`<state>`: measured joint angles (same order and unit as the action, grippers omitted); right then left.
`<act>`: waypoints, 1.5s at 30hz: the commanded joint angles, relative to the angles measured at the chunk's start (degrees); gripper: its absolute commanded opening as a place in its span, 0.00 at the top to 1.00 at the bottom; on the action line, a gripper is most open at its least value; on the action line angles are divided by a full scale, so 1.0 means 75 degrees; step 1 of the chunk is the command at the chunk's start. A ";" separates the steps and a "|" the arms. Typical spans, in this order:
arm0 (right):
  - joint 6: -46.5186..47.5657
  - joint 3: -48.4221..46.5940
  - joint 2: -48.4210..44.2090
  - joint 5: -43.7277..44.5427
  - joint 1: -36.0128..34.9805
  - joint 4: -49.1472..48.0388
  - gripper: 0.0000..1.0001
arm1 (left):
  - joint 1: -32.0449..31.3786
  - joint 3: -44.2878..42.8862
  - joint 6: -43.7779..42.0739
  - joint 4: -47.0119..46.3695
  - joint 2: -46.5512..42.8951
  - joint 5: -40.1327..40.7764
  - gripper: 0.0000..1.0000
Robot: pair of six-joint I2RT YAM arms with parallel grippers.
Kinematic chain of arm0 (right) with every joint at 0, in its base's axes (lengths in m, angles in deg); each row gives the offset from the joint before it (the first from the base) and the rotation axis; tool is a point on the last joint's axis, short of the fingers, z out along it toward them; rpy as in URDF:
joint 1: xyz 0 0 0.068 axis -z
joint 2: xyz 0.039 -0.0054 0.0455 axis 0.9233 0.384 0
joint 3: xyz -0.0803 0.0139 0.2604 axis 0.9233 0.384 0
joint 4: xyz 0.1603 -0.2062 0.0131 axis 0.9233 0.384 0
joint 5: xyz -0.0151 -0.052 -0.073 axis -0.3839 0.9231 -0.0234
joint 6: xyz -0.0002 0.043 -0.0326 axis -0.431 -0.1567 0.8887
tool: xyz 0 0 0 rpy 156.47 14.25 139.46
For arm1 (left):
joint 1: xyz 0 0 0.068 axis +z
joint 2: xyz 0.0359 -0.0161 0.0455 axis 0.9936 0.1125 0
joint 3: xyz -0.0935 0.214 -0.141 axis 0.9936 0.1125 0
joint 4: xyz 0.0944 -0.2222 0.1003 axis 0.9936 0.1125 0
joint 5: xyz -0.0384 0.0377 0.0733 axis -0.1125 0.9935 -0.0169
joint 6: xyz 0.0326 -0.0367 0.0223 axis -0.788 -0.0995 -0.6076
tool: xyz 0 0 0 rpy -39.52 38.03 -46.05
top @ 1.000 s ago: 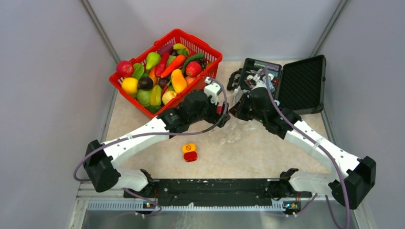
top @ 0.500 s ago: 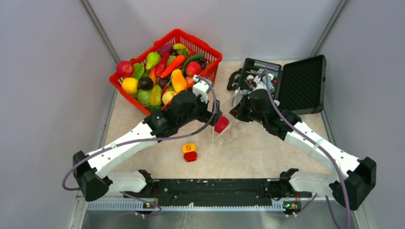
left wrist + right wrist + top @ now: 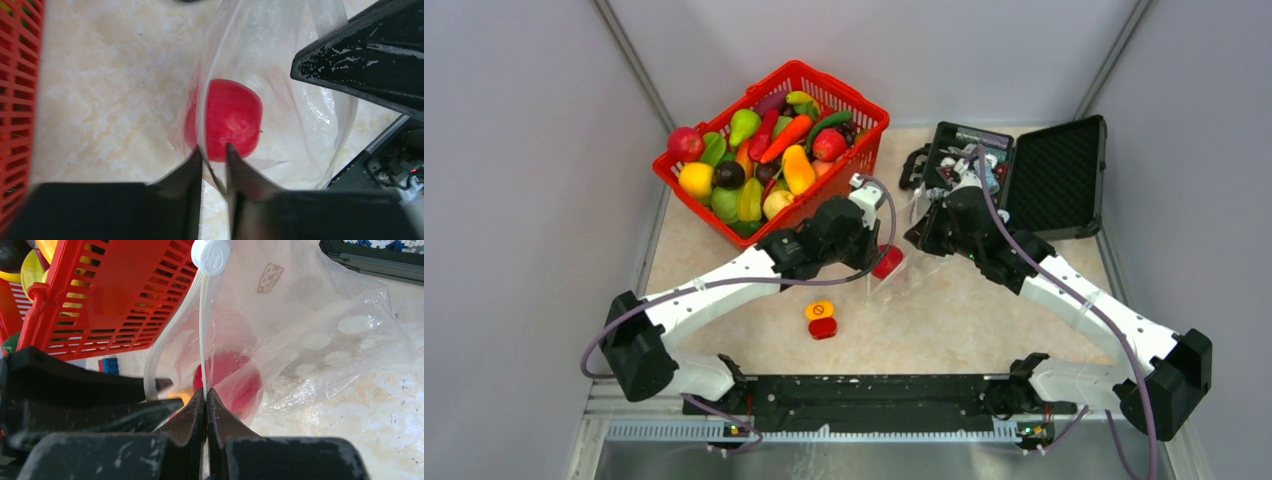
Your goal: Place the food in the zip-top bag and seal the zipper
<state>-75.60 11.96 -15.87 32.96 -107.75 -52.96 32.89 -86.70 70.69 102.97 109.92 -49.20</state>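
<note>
The zip-top bag (image 3: 906, 278) stands on the table with one red food (image 3: 888, 262) inside it. My right gripper (image 3: 206, 392) is shut on the zipper (image 3: 202, 340) and holds that edge up. In the left wrist view the red food (image 3: 230, 120) shows through the clear bag (image 3: 300, 100). My left gripper (image 3: 213, 150) is at the bag's mouth, its jaws a narrow gap apart with the whitish rim strip running between them. From above, the left gripper (image 3: 876, 255) is just left of the right gripper (image 3: 921, 228).
A red basket (image 3: 864, 125) with several more foods stands at the back left, close behind the left arm. An open black case (image 3: 1059, 175) lies at the back right. An orange-and-red button block (image 3: 821, 320) sits in front of the bag.
The red food dropped into the bag and the left gripper pulled back. It has now returned to the bag's mouth with its jaws narrowed around the rim. The right gripper kept its hold.
</note>
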 commanded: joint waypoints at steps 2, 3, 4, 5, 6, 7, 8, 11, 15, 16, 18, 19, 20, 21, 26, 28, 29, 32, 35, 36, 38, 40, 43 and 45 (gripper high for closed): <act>0.0512 -0.0316 -0.0197 0.0232 0.0016 0.0005 1.00 | 0.0015 -0.0352 -0.0066 0.0018 0.0122 -0.0366 0.99; 0.0748 -0.0490 -0.0193 0.0232 0.0022 0.0115 1.00 | 0.0026 -0.0598 -0.0158 0.0139 0.0085 -0.0522 1.00; 0.1085 -0.0691 -0.0186 0.0217 0.0015 0.0287 1.00 | 0.0027 -0.0882 -0.0250 0.0316 0.0036 -0.0792 1.00; 0.1470 -0.0990 -0.0171 0.0229 0.0029 0.0586 1.00 | 0.0027 -0.1244 -0.0344 0.0545 -0.0027 -0.1017 1.00; 0.1817 -0.1281 -0.0183 0.0349 0.0029 0.0935 1.00 | 0.0027 -0.1648 -0.0454 0.0799 -0.0114 -0.1298 1.00; 0.2163 -0.1452 -0.0244 0.0406 0.0021 0.1187 1.00 | 0.0027 -0.1958 -0.0538 0.0985 -0.0220 -0.1454 1.00; 0.2654 -0.1514 -0.0407 0.0345 0.0017 0.1289 1.00 | 0.0027 -0.2257 -0.0582 0.1102 -0.0342 -0.1557 1.00; 0.3054 -0.1474 -0.0875 0.0542 0.0032 0.1419 1.00 | 0.0054 -0.2406 -0.0663 0.1047 -0.0619 -0.1891 1.00; 0.3150 -0.1392 -0.1568 0.0814 0.0020 0.1279 1.00 | 0.0086 -0.2681 -0.0434 0.1319 -0.0306 -0.2531 1.00; 0.3089 -0.1592 -0.1621 0.1112 0.0024 0.1521 1.00 | 0.0086 -0.2581 -0.0308 0.1167 -0.0295 -0.2689 1.00; 0.2875 -0.2027 -0.1544 0.1734 0.0034 0.2196 1.00 | 0.0086 -0.2251 0.0047 0.0646 -0.0342 -0.2743 1.00; 0.2965 -0.2267 -0.1454 0.1634 0.0024 0.2469 1.00 | 0.0086 -0.2029 0.0211 0.0317 -0.0369 -0.2732 1.00; 0.3115 -0.2508 -0.1338 0.1411 0.0017 0.2725 1.00 | 0.0080 -0.1898 0.0350 0.0078 -0.0335 -0.2799 1.00; 0.3166 -0.2708 -0.1270 0.1207 0.0021 0.2889 1.00 | 0.0085 -0.1868 0.0459 -0.0081 -0.0253 -0.3014 1.00; 0.3428 -0.2048 -0.1534 0.0275 0.0024 0.2019 0.99 | 0.0092 -0.1814 0.0727 -0.0638 0.0423 -0.3807 1.00; 0.3123 -0.2428 -0.0861 0.1029 0.0026 0.2808 1.00 | 0.0148 -0.1657 0.0815 -0.0683 0.0612 -0.3364 1.00; 0.2882 -0.2651 -0.0544 0.1353 0.0023 0.3205 1.00 | 0.0155 -0.1793 0.0806 -0.0516 0.0709 -0.3659 1.00; 0.2925 -0.2316 -0.0403 0.0499 0.0024 0.2767 1.00 | 0.0153 -0.1632 0.0976 -0.0557 0.0796 -0.4169 1.00; 0.2760 -0.1893 -0.0159 0.0493 0.0033 0.2515 1.00 | 0.0190 -0.1118 0.1015 -0.0789 0.1074 -0.3611 1.00; 0.2704 -0.1906 0.0003 0.0732 0.0027 0.2597 1.00 | 0.0206 -0.1098 0.0983 -0.0613 0.1171 -0.3357 1.00; 0.2743 -0.1819 0.0221 0.0932 0.0026 0.2502 1.00 | 0.0313 -0.0983 0.1009 -0.0345 0.1331 -0.2988 1.00; 0.2766 -0.1751 0.0390 0.0829 0.0034 0.2291 1.00 | 0.0409 -0.0866 0.1058 -0.0439 0.1341 -0.2993 1.00; 0.2766 -0.1729 0.0565 0.0420 0.0028 0.1929 1.00 | 0.0443 -0.1093 0.0988 -0.0317 0.1286 -0.3149 1.00; 0.2746 -0.1737 0.0606 0.0387 0.0032 0.1816 1.00 | 0.0451 -0.1184 0.0948 -0.0319 0.1200 -0.3066 0.98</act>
<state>-54.24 -0.78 -11.50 37.55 -107.75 -34.25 35.95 -93.43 77.93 102.20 120.95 -73.20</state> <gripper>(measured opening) 0.005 0.002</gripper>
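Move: The near-left rim of the zip-top bag's mouth lies right between the left gripper's closing fingers. The red fruit, inside the bag, is about 3 cm to that hand's right, 1 cm back and 8 cm below. The red basket's middle stands roughly 20 cm ahead and 20 cm left. The right hand already holds the far rim; from it the fruit is about 5 cm back, 4 cm left and 11 cm down, and the chip case some 13 cm ahead and 14 cm right. Shut the left gripper on the bag's rim while the right keeps its pinch, then swing both hands up together, the left about 15 cm and the right 12 cm, drifting right and a little back. Bring both down again to near their starting heights, a few centimetres farther right, tipping the left fingers down and rolling the right hand's left side down some 25 degrees. ##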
